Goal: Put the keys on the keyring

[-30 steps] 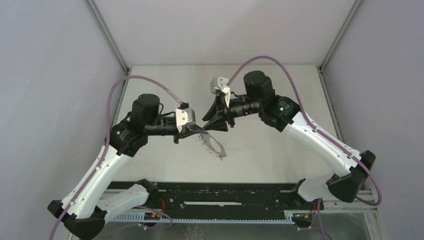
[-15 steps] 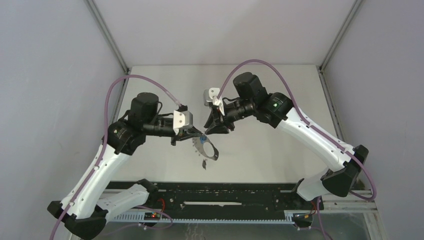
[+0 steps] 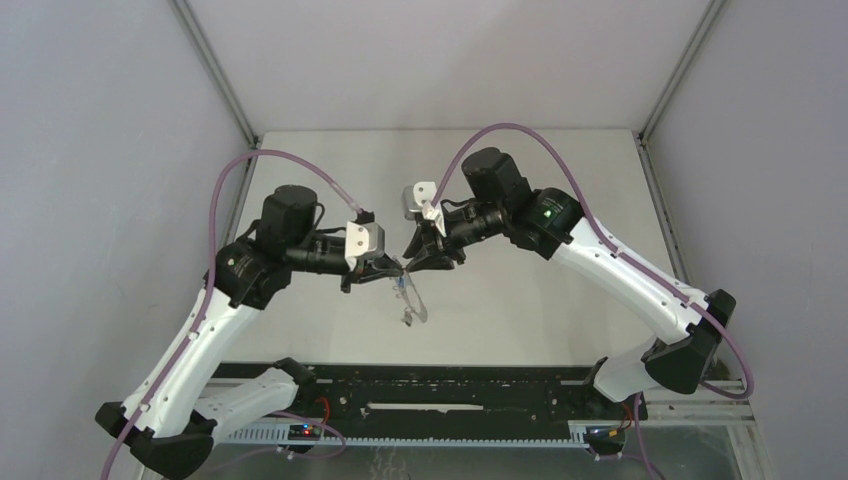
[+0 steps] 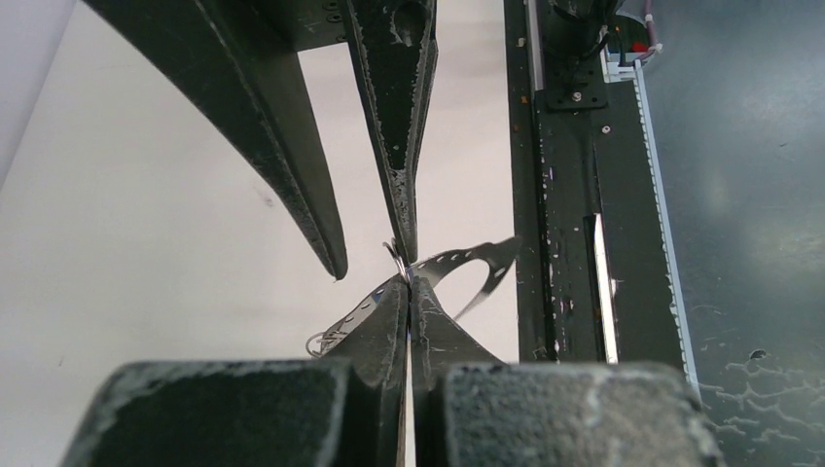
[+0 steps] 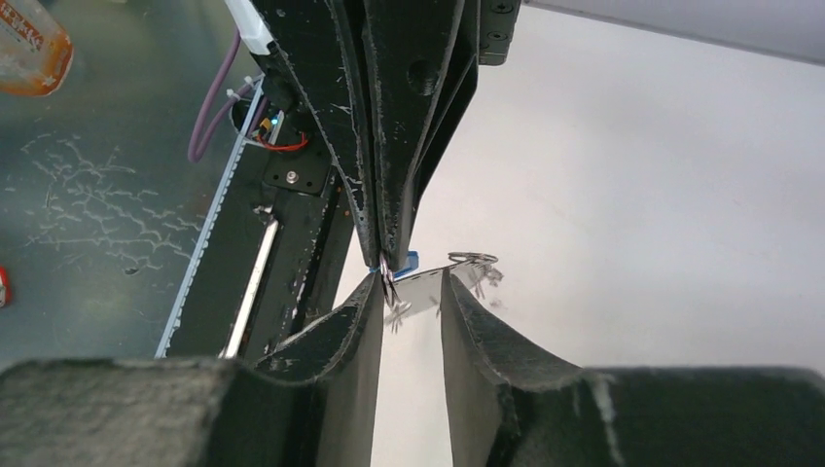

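Observation:
My left gripper (image 3: 393, 270) is shut on the keyring (image 3: 413, 302), a thin grey metal loop with a row of small holes, held above the table. In the left wrist view the keyring (image 4: 465, 261) is pinched at the left gripper's (image 4: 409, 284) tips and curves out to both sides. My right gripper (image 3: 410, 256) meets it tip to tip from the right and is open. In the right wrist view the right gripper (image 5: 412, 290) straddles the keyring's strip (image 5: 428, 279). A blue key head (image 5: 408, 261) shows just behind the left fingertips. A small wire ring (image 5: 474, 258) sticks out at the strip's far end.
The white table (image 3: 530, 300) has a black rail (image 3: 420, 385) along its near edge. Grey walls and metal posts (image 3: 215, 75) close in the sides and back. An orange bottle (image 5: 29, 44) lies on the floor beyond the rail.
My right gripper has kept its tips close to the left gripper's, and its jaws have narrowed a little. The keyring has swung and now hangs more edge-on.

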Controlling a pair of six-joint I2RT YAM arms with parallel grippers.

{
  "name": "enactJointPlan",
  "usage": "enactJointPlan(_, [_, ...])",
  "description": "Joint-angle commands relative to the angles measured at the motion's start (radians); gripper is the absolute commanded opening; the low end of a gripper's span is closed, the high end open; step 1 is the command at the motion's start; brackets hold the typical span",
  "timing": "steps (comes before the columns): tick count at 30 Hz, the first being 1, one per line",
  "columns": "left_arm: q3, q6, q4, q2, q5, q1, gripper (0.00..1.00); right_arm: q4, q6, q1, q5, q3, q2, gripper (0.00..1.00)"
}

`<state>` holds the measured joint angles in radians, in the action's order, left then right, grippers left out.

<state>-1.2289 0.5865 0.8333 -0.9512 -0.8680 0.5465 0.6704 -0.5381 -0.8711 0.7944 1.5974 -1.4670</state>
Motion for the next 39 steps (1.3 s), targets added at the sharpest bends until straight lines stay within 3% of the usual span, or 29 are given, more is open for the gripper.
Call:
enactJointPlan(1, [-0.039, 0.017, -0.021, 0.006, -0.035, -0.007, 0.0, -0.048, -0.02, -0.006, 0.023, -0.005, 0.034, 0.32])
enactJointPlan(10, [-0.033, -0.009, -0.049, 0.004, -0.031, -0.008, 0.0, -0.037, -0.02, -0.014, 0.047, -0.005, 0.016, 0.0])
enactJointPlan(13, [-0.02, -0.029, -0.077, 0.008, -0.013, -0.008, 0.02, -0.07, 0.018, -0.016, 0.033, -0.013, 0.015, 0.0])
enactJointPlan(15, [-0.012, -0.045, -0.099, 0.017, 0.018, -0.008, 0.16, -0.132, 0.081, 0.001, 0.037, -0.047, 0.03, 0.0])
enactJointPlan(19, [0.006, 0.017, -0.093, 0.054, 0.054, -0.01, 0.27, -0.456, 0.321, 0.075, 0.136, -0.227, 0.118, 0.0])
enactJointPlan(22, [0.049, 0.058, -0.132, 0.102, 0.058, -0.009, 0.27, -0.638, 0.452, 0.1, 0.176, -0.313, 0.155, 0.0])
enactJointPlan(29, [0.117, 0.134, -0.204, 0.159, 0.073, -0.008, 0.26, -0.807, 0.584, 0.093, 0.167, -0.405, 0.171, 0.0])
enactJointPlan(35, [0.126, 0.165, -0.192, 0.157, 0.102, -0.008, 0.36, -0.978, 0.683, 0.085, 0.134, -0.513, 0.208, 0.0])
enactJointPlan(39, [0.123, 0.123, -0.199, 0.15, 0.108, -0.009, 0.36, -1.155, 0.746, 0.071, 0.081, -0.61, 0.242, 0.0])
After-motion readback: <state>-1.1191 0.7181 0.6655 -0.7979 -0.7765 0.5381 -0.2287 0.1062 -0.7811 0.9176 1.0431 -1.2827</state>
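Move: The small metal ring at the keyring's upper end is still pinched between the left fingertips, right at that hand's point. It also sits between the open right fingers, about 1 cm back from their middle and level sideways and in height. From the right hand, the blue tag hangs about 3 cm back and 3 cm lower, straight in line sideways; the keyring plate's middle is roughly 5 cm back, 1 cm right and 5 cm below. The right fingers shut on the metal ring while that hand eases slightly back. Only then do the left fingers open and let go, the left hand drawing off left, up and forward about 3 cm and rolling some 20 degrees. Keeping its pinch, the right hand dips about 2 cm and comes back up, its fingers tilting up nearly 20 degrees towards level as it also rolls. ##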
